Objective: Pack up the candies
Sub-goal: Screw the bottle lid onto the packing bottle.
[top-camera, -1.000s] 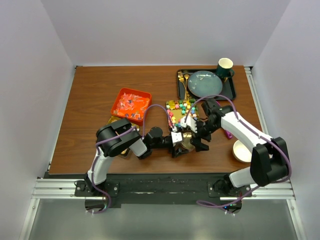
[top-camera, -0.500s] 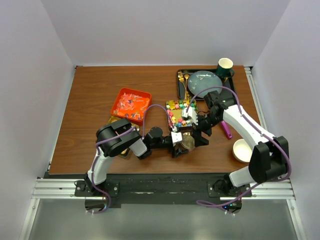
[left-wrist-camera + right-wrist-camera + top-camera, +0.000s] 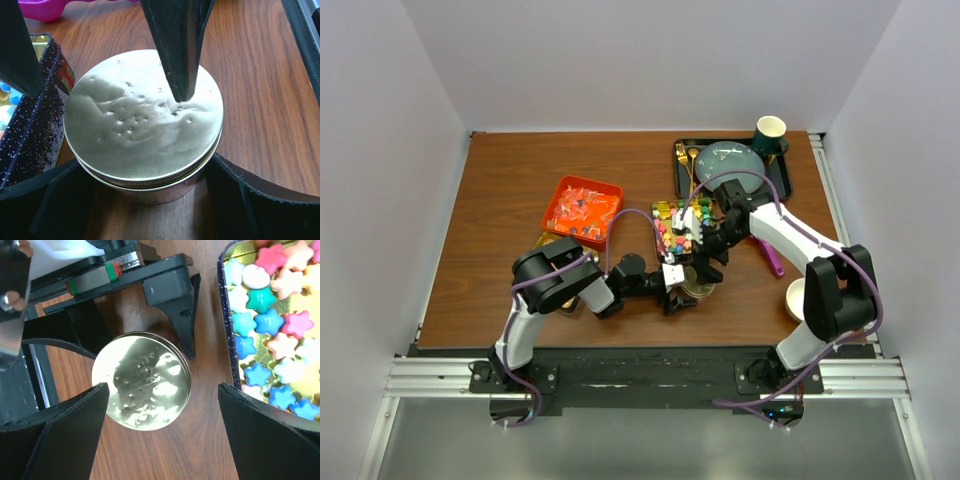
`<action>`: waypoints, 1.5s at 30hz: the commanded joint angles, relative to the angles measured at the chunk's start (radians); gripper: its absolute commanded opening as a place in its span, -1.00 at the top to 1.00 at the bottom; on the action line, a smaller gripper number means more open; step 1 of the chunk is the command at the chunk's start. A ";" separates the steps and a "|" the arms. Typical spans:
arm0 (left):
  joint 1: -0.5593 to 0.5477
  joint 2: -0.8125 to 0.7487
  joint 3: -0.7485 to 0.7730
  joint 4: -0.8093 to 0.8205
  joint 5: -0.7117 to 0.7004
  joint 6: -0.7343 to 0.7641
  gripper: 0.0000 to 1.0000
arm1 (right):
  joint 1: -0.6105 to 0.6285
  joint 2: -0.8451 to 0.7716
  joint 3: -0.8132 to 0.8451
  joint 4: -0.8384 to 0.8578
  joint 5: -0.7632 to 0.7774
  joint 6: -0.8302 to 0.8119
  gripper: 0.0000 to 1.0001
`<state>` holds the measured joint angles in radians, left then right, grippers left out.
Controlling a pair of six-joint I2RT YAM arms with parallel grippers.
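A round tin with a dented gold lid (image 3: pixel 144 120) stands on the wood just in front of a dark square tin (image 3: pixel 225 340). That square tin holds the candies (image 3: pixel 270 325), pastel stars in pink, blue, green and cream. My left gripper (image 3: pixel 145 165) is shut on the round tin, one finger against each side. From above, my right gripper (image 3: pixel 165 440) hangs open over the round tin (image 3: pixel 698 288) without touching it; its dark fingers (image 3: pixel 177 45) point down at the lid. The candies (image 3: pixel 678 225) also show in the top view.
An orange tray of wrapped pieces (image 3: pixel 582 210) sits at the left. A black tray (image 3: pixel 782 185) with a plate and a green cup (image 3: pixel 770 130) is at the back right. A purple scoop (image 3: pixel 772 258) and a white bowl (image 3: pixel 800 300) lie to the right.
The right arm has swung left and back, bringing its open gripper from beside the round tin to above it. The left arm and the tin have stayed still.
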<state>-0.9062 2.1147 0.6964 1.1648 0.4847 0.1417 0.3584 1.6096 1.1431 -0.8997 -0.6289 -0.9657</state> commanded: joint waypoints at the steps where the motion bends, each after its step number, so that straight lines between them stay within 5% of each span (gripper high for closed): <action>1: 0.012 0.103 -0.054 -0.369 -0.146 0.128 1.00 | 0.008 -0.004 0.032 -0.033 -0.052 -0.031 -0.86; 31: 0.023 0.117 -0.043 -0.367 -0.153 0.105 1.00 | 0.010 -0.243 -0.191 -0.340 0.061 -0.166 -0.76; 45: 0.020 0.119 -0.038 -0.383 -0.141 0.116 1.00 | -0.010 -0.125 -0.007 -0.073 -0.009 -0.024 -0.84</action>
<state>-0.9047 2.1223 0.7094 1.1675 0.4862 0.1341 0.3523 1.4445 1.0847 -1.0554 -0.5922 -1.0130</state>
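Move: The bottle lid lies just under my open right fingers, about 3 cm back of that hand's point, 2 cm to its left and 2 cm lower. The candy tin is some 11 cm ahead and 6 cm left of my right hand; the purple scoop about 4 cm ahead and 14 cm to its right, both roughly 9 cm lower. My left hand already grips the bottle, with the lid right above its point, some 4 cm up. With the fingers kept wide open, I sweep my right hand back about 10 cm and some 5 cm to the right, sinking slightly, dragging a finger along the lid's right side to screw it clockwise. Then I lift about 3 cm clear and swing forward and left again, roughly 6 cm back towards the lid, while my left hand keeps holding the bottle still. ##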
